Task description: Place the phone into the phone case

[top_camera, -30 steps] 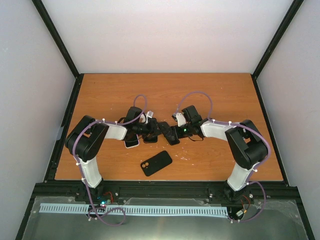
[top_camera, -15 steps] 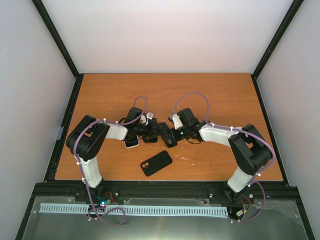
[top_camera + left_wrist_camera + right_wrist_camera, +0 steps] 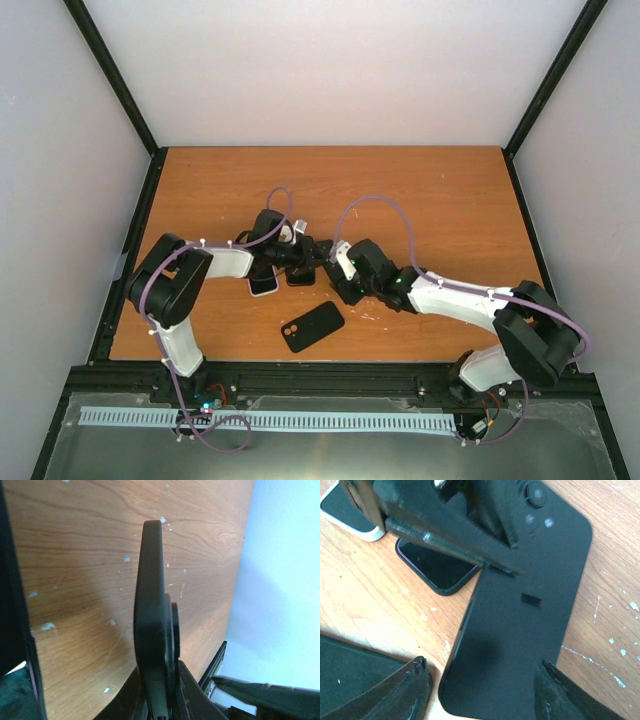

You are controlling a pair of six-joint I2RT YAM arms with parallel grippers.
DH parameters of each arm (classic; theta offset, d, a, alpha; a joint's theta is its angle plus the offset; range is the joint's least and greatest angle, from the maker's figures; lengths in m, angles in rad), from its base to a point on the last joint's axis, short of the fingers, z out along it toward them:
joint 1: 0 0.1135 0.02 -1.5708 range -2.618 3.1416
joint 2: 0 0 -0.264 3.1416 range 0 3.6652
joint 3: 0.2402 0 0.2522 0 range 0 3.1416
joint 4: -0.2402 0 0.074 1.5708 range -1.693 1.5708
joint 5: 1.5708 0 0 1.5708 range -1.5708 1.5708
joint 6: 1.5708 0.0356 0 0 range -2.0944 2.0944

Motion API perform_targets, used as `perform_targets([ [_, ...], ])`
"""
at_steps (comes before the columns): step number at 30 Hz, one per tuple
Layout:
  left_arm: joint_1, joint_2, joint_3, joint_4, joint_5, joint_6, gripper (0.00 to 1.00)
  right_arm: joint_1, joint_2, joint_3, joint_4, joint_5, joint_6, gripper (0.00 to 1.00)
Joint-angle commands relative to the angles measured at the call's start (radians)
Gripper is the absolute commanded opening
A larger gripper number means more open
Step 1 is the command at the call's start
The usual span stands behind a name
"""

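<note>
My left gripper [image 3: 159, 680] is shut on one end of a black phone [image 3: 150, 605], which shows edge-on above the wooden table. In the right wrist view the phone's [image 3: 530, 590] black back, with its camera lenses, faces the camera, and the left gripper's fingers [image 3: 445, 535] clamp its far end. My right gripper [image 3: 480, 680] is open, one finger on each side of the phone's near end. From above, the two grippers meet at mid-table: the left gripper [image 3: 318, 257] and the right gripper [image 3: 340, 280]. The empty black phone case [image 3: 312, 327] lies flat nearer the front edge.
Two other phones lie under the left arm: a white-rimmed phone [image 3: 263, 283] [image 3: 345, 510] and a black phone [image 3: 300, 277] [image 3: 432, 570], screen up. Black frame rails border the table [image 3: 450, 200], with white walls beyond.
The left gripper has shut on the phone. The right arm has bent further out to the right, turning and raising its gripper at the phone's near end.
</note>
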Motion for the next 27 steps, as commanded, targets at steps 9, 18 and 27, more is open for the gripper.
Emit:
perform_targets([
  [9, -0.005, -0.107, 0.053, -0.001, 0.093, -0.059, 0.06, 0.171, -0.012, -0.063, 0.138, 0.364, -0.175, 0.64],
  [18, -0.005, -0.138, 0.038, -0.026, 0.115, -0.088, 0.07, 0.257, -0.004, -0.061, 0.207, 0.637, -0.247, 0.39],
  [27, -0.005, -0.191, 0.012, 0.017, 0.124, -0.165, 0.16, 0.296, -0.043, -0.074, 0.23, 0.672, -0.268, 0.03],
])
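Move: The phone case hangs from my left hand by its far end, so its middle lies about 4 cm back and 3 cm to the right of that hand, and from my open right hand about 2 cm ahead, 3 cm left and slightly lower. Counted from the right hand, the dark phone lies some 12 cm left and level with it, and the spare black case about 9 cm left and 12 cm back, both roughly 6 cm below. My left hand keeps its pinch on the phone case and carries it up about 4.5 cm, drifting a little back. My right hand eases back a touch, then comes forward again and rises some 3 cm, its wrist tipping the fingers up around 30 degrees and rolling its left side down, and shuts its fingers on the case's narrow edge. ##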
